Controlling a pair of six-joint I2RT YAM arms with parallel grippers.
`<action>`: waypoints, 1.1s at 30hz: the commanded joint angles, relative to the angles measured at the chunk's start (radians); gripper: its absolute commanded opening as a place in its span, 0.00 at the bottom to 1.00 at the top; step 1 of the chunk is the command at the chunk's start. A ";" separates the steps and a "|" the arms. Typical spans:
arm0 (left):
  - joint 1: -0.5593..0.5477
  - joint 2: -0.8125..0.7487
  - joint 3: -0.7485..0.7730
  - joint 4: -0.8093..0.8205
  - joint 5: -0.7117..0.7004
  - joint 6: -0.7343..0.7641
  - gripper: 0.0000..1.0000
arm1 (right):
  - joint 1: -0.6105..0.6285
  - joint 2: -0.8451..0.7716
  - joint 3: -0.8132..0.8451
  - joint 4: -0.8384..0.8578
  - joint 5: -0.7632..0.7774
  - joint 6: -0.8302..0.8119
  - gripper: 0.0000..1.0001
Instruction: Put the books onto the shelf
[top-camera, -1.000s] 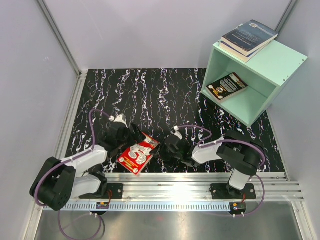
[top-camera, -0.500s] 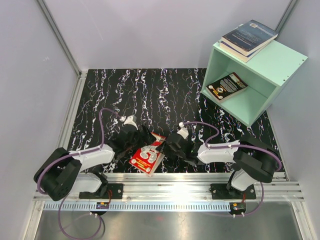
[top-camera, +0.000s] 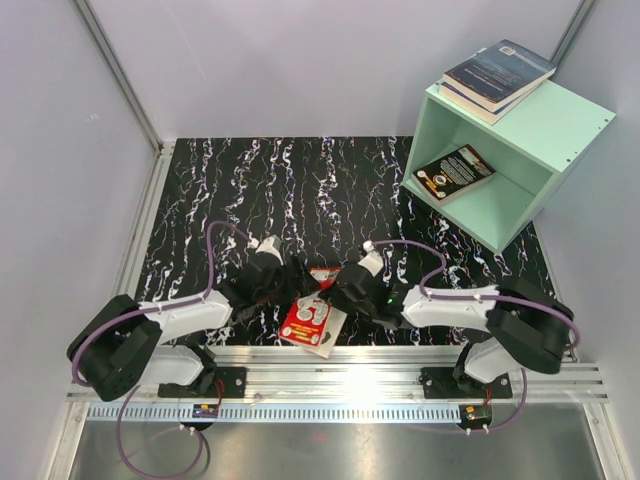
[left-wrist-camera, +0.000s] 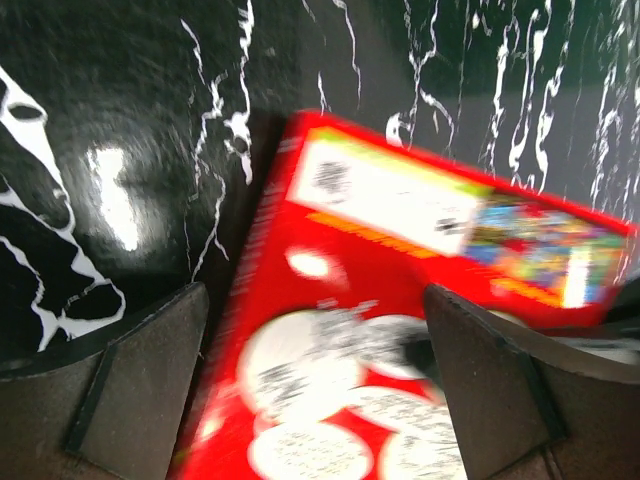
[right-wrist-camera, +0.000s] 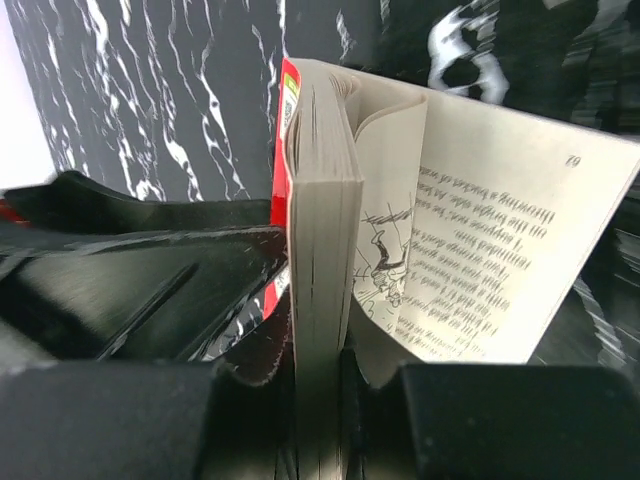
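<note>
The red book with white circles (top-camera: 312, 322) lies tilted near the table's front edge, between both grippers. My right gripper (top-camera: 340, 290) is shut on its page block (right-wrist-camera: 320, 250), with loose pages (right-wrist-camera: 500, 250) fanned out to the right. My left gripper (left-wrist-camera: 312, 300) is open, its fingers (left-wrist-camera: 140, 380) straddling the red cover (left-wrist-camera: 380, 300) without clamping it. The mint-green shelf (top-camera: 520, 140) stands at the back right. A black book with a gold emblem (top-camera: 453, 172) lies inside it, and stacked blue books (top-camera: 498, 78) rest on its top.
The black marbled mat (top-camera: 300, 190) covers the table. A metal rail (top-camera: 400, 375) runs along the near edge by the arm bases. Grey walls close in the left, back and right sides.
The red book has slid right and toward the near edge. Both grippers followed it, and the right gripper's jaws have narrowed onto its pages. The left stayed open.
</note>
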 joint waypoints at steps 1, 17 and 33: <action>-0.014 0.001 -0.005 -0.196 0.028 0.014 0.93 | 0.007 -0.199 0.008 -0.123 0.142 -0.004 0.03; -0.017 -0.022 -0.091 -0.080 0.044 0.029 0.93 | -0.709 -0.482 0.322 -0.420 0.143 -0.550 0.00; -0.017 0.310 0.216 -0.014 0.073 0.101 0.93 | -1.007 0.146 0.620 -0.139 -0.040 -0.556 0.00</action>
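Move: The right hand already holds the red book by its spine. The shelf's open compartment is about 25 cm farther out and 36 cm to this hand's right, some 5 cm higher. The black book lying in it is about 26 cm ahead, 30 cm right and roughly level. From the left hand, the compartment is about 22 cm ahead, 39 cm right and 7 cm up. Still pinching the red book, the right hand arcs up, about 40 cm right-forward, then down towards the shelf. ##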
